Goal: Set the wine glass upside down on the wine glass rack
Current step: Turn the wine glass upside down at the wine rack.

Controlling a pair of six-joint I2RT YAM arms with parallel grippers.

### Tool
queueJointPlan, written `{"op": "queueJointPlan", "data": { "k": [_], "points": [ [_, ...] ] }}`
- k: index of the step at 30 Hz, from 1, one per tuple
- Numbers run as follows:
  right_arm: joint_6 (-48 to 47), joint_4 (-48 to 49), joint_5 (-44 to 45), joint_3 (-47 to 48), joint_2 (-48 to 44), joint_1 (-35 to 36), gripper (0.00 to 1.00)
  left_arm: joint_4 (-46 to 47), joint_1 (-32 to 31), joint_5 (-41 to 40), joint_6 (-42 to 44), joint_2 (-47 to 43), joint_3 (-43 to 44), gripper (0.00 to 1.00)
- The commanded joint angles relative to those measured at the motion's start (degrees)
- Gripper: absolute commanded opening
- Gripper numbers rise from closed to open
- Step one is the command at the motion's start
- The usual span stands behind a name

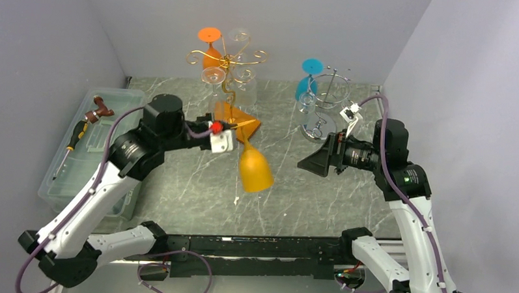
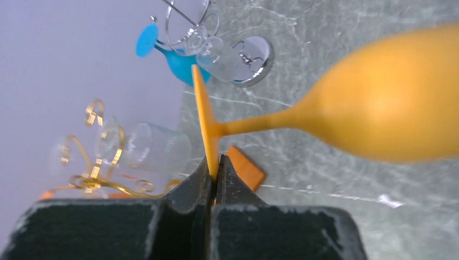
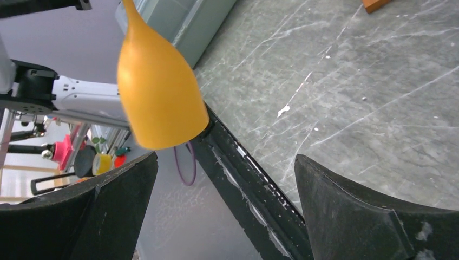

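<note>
My left gripper point(image 1: 235, 128) is shut on the rim of the yellow wine glass's foot point(image 2: 204, 116). The glass point(image 1: 255, 171) hangs tilted above the table's middle, its bowl point(image 2: 389, 103) pointing down and toward the near edge. My right gripper point(image 1: 306, 164) stands wide open just right of the bowl, touching nothing. In the right wrist view the bowl point(image 3: 159, 92) sits beyond and above the left finger point(image 3: 116, 211). The gold wine glass rack point(image 1: 228, 61) at the back holds an orange glass and clear glasses upside down.
A silver rack point(image 1: 323, 103) at the back right carries a blue glass point(image 1: 307, 83) and a clear one. The gold rack's orange base point(image 1: 245, 122) lies under the held glass's stem. A clear bin point(image 1: 81, 147) with tools stands at the left. The black rail point(image 3: 243, 173) runs along the table's near edge.
</note>
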Motion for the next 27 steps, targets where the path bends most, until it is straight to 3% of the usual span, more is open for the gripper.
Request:
{"op": "queueJointPlan", "data": {
  "k": [1, 4, 8, 11, 14, 18, 24, 27],
  "points": [
    [-1.1, 1.3, -5.0, 2.3, 0.4, 0.1, 1.0, 5.4, -0.9, -0.6, 20.3, -4.8, -4.7, 0.0],
    [7.6, 11.1, -6.2, 1.0, 1.2, 0.2, 1.0, 7.4, -1.8, 1.0, 30.0, -8.3, -9.1, 0.0],
    [31.8, 39.7, -6.8, -8.0, 3.4, 0.4, 1.0, 11.9, -3.2, 4.6, 48.4, -13.8, -17.5, 0.0],
    [39.4, 49.9, -4.5, -9.6, 7.8, 2.8, 0.99, 14.4, -3.4, 7.3, 61.0, -16.9, -23.6, 0.0],
    [37.7, 49.0, -0.8, -5.3, 11.8, 9.5, 0.98, 14.3, -3.4, 8.8, 70.3, -18.6, -27.0, 0.0],
    [35.2, 45.8, 2.1, -1.8, 16.8, 17.1, 0.9, 16.7, -3.5, 9.6, 76.4, -19.6, -30.2, 0.0],
    [37.3, 50.3, 2.7, -2.9, 20.2, 20.7, 0.7, 19.1, -3.5, 8.9, 78.7, -19.6, -31.6, 0.0],
    [37.0, 50.0, 3.1, -3.0, 20.8, 21.6, 0.67, 20.4, -3.5, 8.7, 78.5, -19.4, -31.9, 0.0]
  ]
}}
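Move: The yellow wine glass is already held by its foot in the left fingers; the foot's middle is about 3 cm to their right, 1 cm ahead and 1 cm lower, the bowl some 8 cm back, 5 cm right and 6 cm below. The gold rack stands roughly 32 cm ahead of the left hand, 6 cm left, 22 cm lower. From the empty right hand, the glass foot lies about 15 cm left, 8 cm ahead and 4 cm up; the silver rack about 38 cm ahead, 9 cm right, 20 cm lower. The wine glass is swung foot-up by the left hand, which keeps its pinch on the foot's rim while rolling some 70 degrees, so that the bowl end goes from pointing back to pointing down, and easing back and down about 5 cm. The open right hand first goes forward and a little up, then sweeps left, about 13 cm in all, to the foot's free side, its fingers partly closing around it. ##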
